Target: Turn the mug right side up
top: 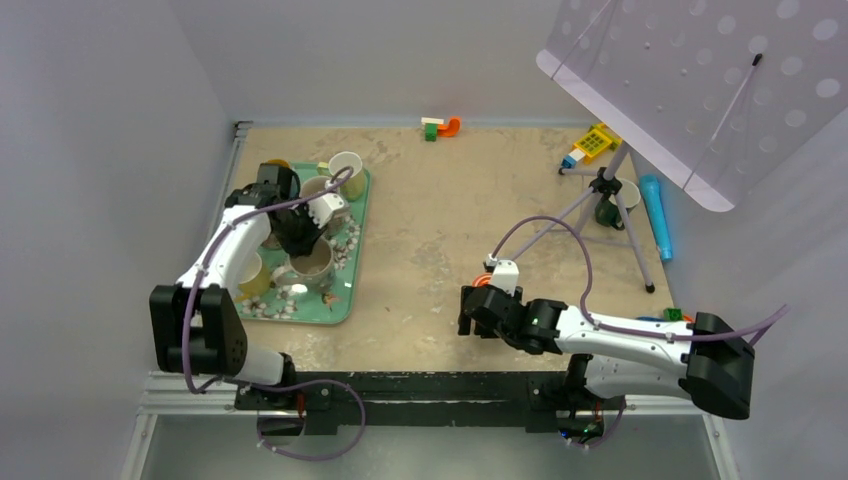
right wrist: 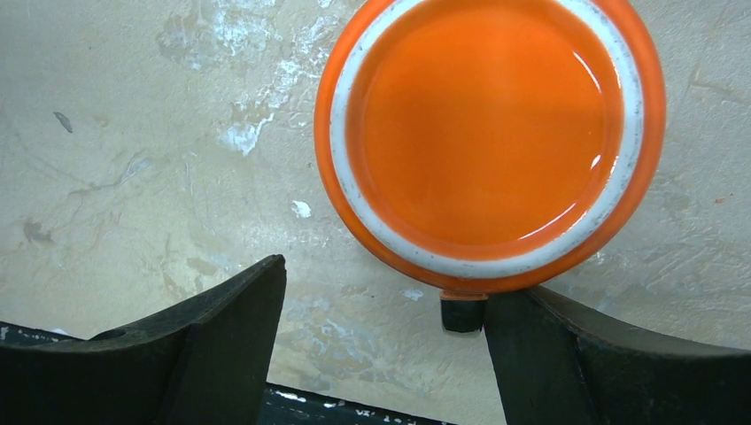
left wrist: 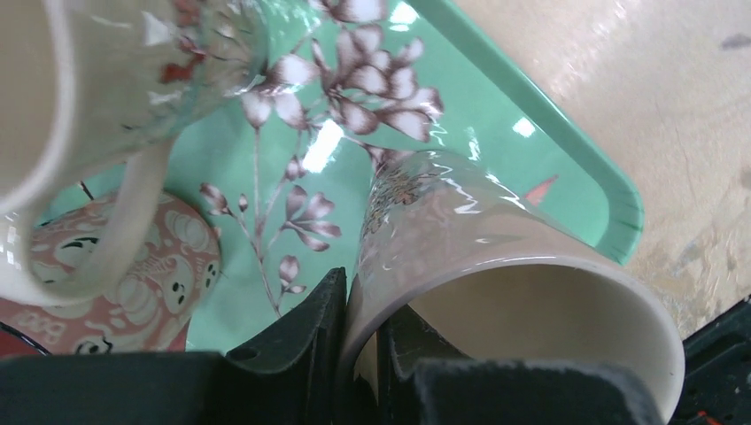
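A pale floral mug [left wrist: 460,239] rests tilted on the green tray [left wrist: 567,133], its mouth facing the wrist camera. My left gripper [left wrist: 361,310] is shut on its rim, one finger outside the wall and one inside. From above, that gripper [top: 300,235] is over the tray [top: 358,240] among several cups. An orange mug [right wrist: 487,133] stands upside down on the table, base up with a white ring. My right gripper [right wrist: 385,288] is open just in front of it, and its right finger [right wrist: 549,345] almost touches the mug. From above, the right gripper [top: 470,310] is near the table's front edge.
A second floral mug [left wrist: 106,80] and a red patterned cup [left wrist: 133,274] crowd the left gripper. A tripod [top: 605,190] holding a polka-dotted umbrella stands back right, with a blue cylinder [top: 657,215] and a yellow toy [top: 593,143]. Small blocks [top: 440,128] lie at the far edge.
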You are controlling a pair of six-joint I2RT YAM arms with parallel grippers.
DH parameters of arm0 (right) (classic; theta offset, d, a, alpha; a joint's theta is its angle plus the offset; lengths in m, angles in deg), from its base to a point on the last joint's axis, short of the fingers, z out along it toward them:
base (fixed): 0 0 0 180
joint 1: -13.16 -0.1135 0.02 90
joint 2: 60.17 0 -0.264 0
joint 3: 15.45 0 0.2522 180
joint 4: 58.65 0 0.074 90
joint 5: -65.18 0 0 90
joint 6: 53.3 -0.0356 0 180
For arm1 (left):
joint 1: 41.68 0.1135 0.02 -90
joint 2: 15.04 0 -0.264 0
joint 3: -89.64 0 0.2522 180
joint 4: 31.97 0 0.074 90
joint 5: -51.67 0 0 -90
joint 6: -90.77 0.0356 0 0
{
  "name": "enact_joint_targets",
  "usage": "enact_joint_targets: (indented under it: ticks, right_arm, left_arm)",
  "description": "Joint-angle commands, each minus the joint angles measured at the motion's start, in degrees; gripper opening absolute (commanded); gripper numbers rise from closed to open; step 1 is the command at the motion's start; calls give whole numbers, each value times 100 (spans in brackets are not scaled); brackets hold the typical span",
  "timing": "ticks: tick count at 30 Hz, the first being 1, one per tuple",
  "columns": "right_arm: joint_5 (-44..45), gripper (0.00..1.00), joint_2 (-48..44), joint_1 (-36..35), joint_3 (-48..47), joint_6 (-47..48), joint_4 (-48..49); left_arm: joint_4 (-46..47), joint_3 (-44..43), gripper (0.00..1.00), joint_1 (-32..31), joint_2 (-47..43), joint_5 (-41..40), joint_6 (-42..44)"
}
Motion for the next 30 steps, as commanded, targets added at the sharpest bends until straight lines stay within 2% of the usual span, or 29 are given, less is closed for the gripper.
enact_joint_targets:
  ticks: [1,7,15,16,18,20,23,30]
  right_arm:
    - [115,81,-164,26,59,-1,100]
    - [123,81,-157,29,43,50,126]
    - [158,81,-144,26,43,-43,56]
    - [167,81,-135,26,41,-53,43]
    - [195,82,-104,26,11,-87,14]
    - [246,84,-60,26,-16,-147,-65]
    - [333,85,-8,26,-48,-246,-166]
    - [608,81,208,26,-127,-407,-259]
  left_arm:
    - [426,-725,0,189,606,-149,-456]
    - [772,-1250,0,237,1080,148,-746]
    - [782,-1673,0,237,1461,14,-690]
    - [762,-1675,3,237,1470,-16,-656]
    - [670,-1692,23,237,1473,-93,-622]
    - [589,-1688,36,239,1378,-174,-599]
    - [495,-1685,45,239,1098,-259,-576]
    - [-202,-2177,54,237,512,-207,-643]
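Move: The left hand holds a white mug by its far-left rim, the mug's middle being some 3 cm back, 3 cm right and 5 cm below. It is going up beside another white mug, the far mug, about 13 cm ahead, 4 cm right and 5 cm below; the red mug lies roughly 6 cm ahead and 8 cm left, 7 cm below. From the right hand the far mug is about 30 cm ahead and 36 cm left, and the upturned orange mug some 6 cm ahead and 2 cm right, both about level. Keeping its pinch on the rim, the left hand takes the white mug about 8 cm forward at nearly constant height, up to the near side of the far mug and past the red one, while the wrist turns a little counter-clockwise. It stops there, opens its fingers to roughly half to let go of the rim, and then rises straight up some 4 cm, with the fingers still about either side of the mug wall but clear above it. ##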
